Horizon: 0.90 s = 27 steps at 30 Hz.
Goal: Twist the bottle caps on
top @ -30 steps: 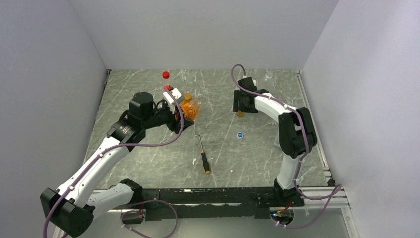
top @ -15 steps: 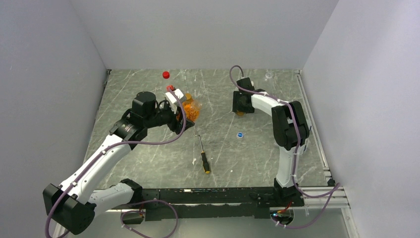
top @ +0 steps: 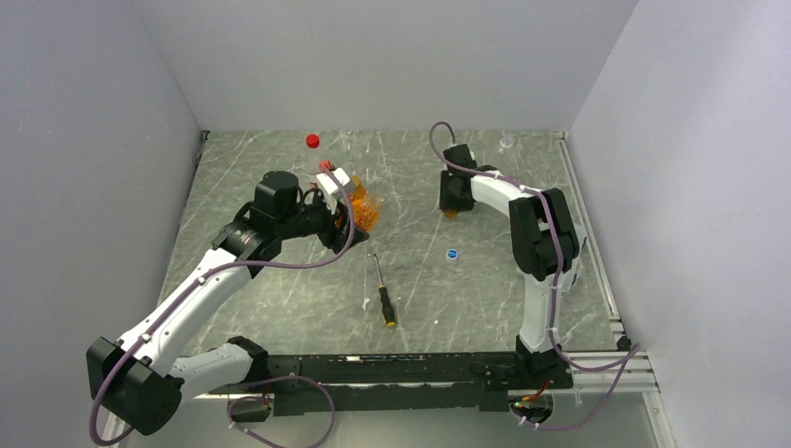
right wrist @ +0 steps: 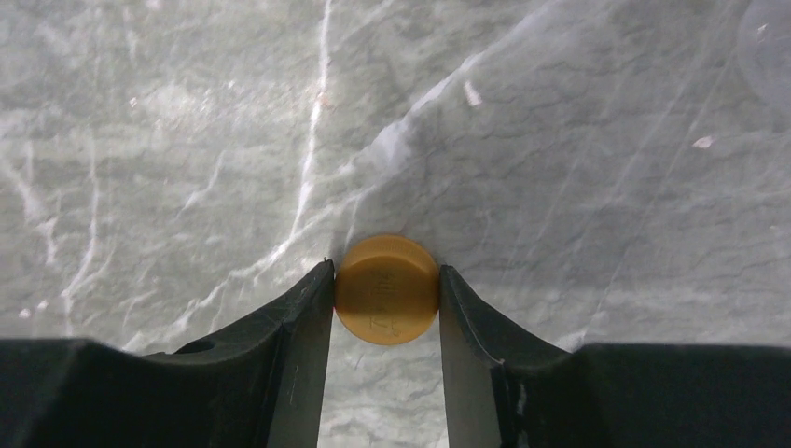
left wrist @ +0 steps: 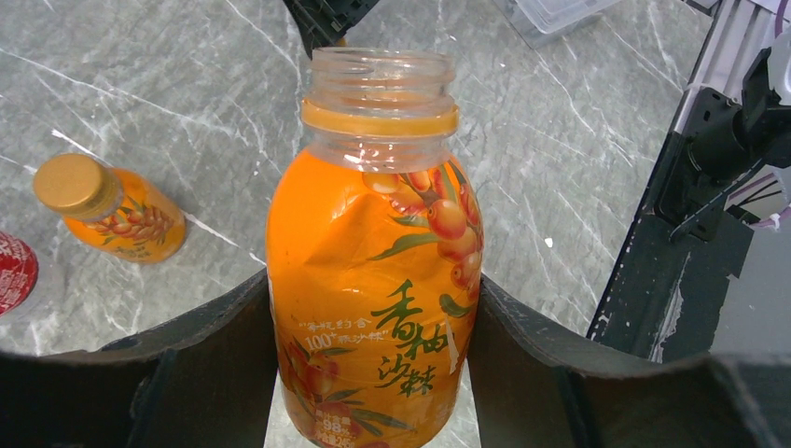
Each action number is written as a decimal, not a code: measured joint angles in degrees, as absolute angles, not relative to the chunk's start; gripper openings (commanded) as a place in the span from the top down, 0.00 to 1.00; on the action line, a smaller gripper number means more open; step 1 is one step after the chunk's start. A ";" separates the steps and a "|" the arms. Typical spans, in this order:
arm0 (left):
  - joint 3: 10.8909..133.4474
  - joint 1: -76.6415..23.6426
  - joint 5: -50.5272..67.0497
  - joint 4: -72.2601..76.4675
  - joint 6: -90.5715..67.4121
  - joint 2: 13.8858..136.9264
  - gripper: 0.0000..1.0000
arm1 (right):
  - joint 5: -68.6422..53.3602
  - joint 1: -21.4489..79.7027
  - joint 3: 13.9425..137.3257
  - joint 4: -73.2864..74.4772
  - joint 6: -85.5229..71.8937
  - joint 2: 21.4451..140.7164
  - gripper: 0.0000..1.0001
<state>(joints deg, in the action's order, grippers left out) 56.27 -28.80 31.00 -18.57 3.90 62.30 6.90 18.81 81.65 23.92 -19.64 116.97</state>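
My left gripper (left wrist: 373, 280) is shut on an amber-orange bottle (left wrist: 373, 243), holding it by the body above the table; its threaded neck (left wrist: 378, 79) is open, with no cap on it. In the top view this bottle (top: 365, 214) sits at the left gripper (top: 350, 213). My right gripper (right wrist: 386, 273) is down at the table with both fingers pressed against an orange bottle cap (right wrist: 386, 289); from above, that cap (top: 452, 214) peeks out under the right gripper (top: 454, 201). A second orange bottle (left wrist: 107, 213) stands capped on the table.
A blue cap (top: 452, 253) lies on the table's middle right and a red cap (top: 312, 141) sits on a bottle at the back. A black-and-orange screwdriver (top: 382, 294) lies in front of centre. A red-labelled bottle (left wrist: 14, 275) shows at the left edge. A tiny clear bottle (top: 506, 142) stands far right.
The right gripper has lowered a little and closed on the orange cap. The left arm has barely moved the held bottle.
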 measured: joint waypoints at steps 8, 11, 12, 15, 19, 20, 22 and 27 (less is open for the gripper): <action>56.29 -28.69 36.99 -18.74 5.23 65.52 0.72 | -2.55 18.94 80.12 29.15 -21.26 105.23 0.79; 56.29 -28.69 39.35 -18.63 6.04 65.95 0.72 | -9.17 18.94 78.67 29.69 -22.41 95.98 0.77; 56.27 -28.69 40.05 -18.50 6.42 65.95 0.73 | -11.53 18.94 78.26 29.47 -22.81 92.88 0.77; 56.25 -28.69 42.61 -17.37 7.25 65.93 0.73 | -20.03 18.94 76.40 28.53 -24.49 83.61 0.77; 56.14 -28.69 46.30 -16.51 8.62 65.73 0.73 | -31.42 18.94 74.56 26.76 -26.87 76.71 0.76; 56.14 -28.69 47.11 -16.51 8.95 65.71 0.73 | -34.33 18.98 74.22 26.33 -27.62 75.81 0.75; 56.14 -28.69 48.53 -16.51 9.50 65.56 0.74 | -39.40 19.00 73.76 25.71 -28.75 74.85 0.75; 55.59 -28.69 51.62 -14.87 9.80 64.82 0.75 | -47.37 19.66 73.41 24.03 -31.35 74.32 0.74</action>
<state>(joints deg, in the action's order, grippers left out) 55.59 -28.69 51.62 -14.87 9.80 64.82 -47.37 19.66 73.41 24.03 -31.35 74.32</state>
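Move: The orange cap is already between the right fingers; the open orange bottle it goes to, held by the left gripper, is about 18 cm back, 20 cm left and 24 cm above the right hand. From the right hand, the blue cap lies roughly 12 cm back and 1 cm left, the screwdriver some 23 cm back and 16 cm left. From the left hand, the orange cap is about 19 cm ahead, 22 cm right and 23 cm below. Keep the right fingers shut on the orange cap and lift it about 30 cm off the table, sweeping back and left towards the open bottle while the wrist swings some 60 degrees, from pointing down to pointing left. Keep hold of the bottle with the left gripper, easing it back and right about 5 cm and turning it some 20 degrees clockwise. ##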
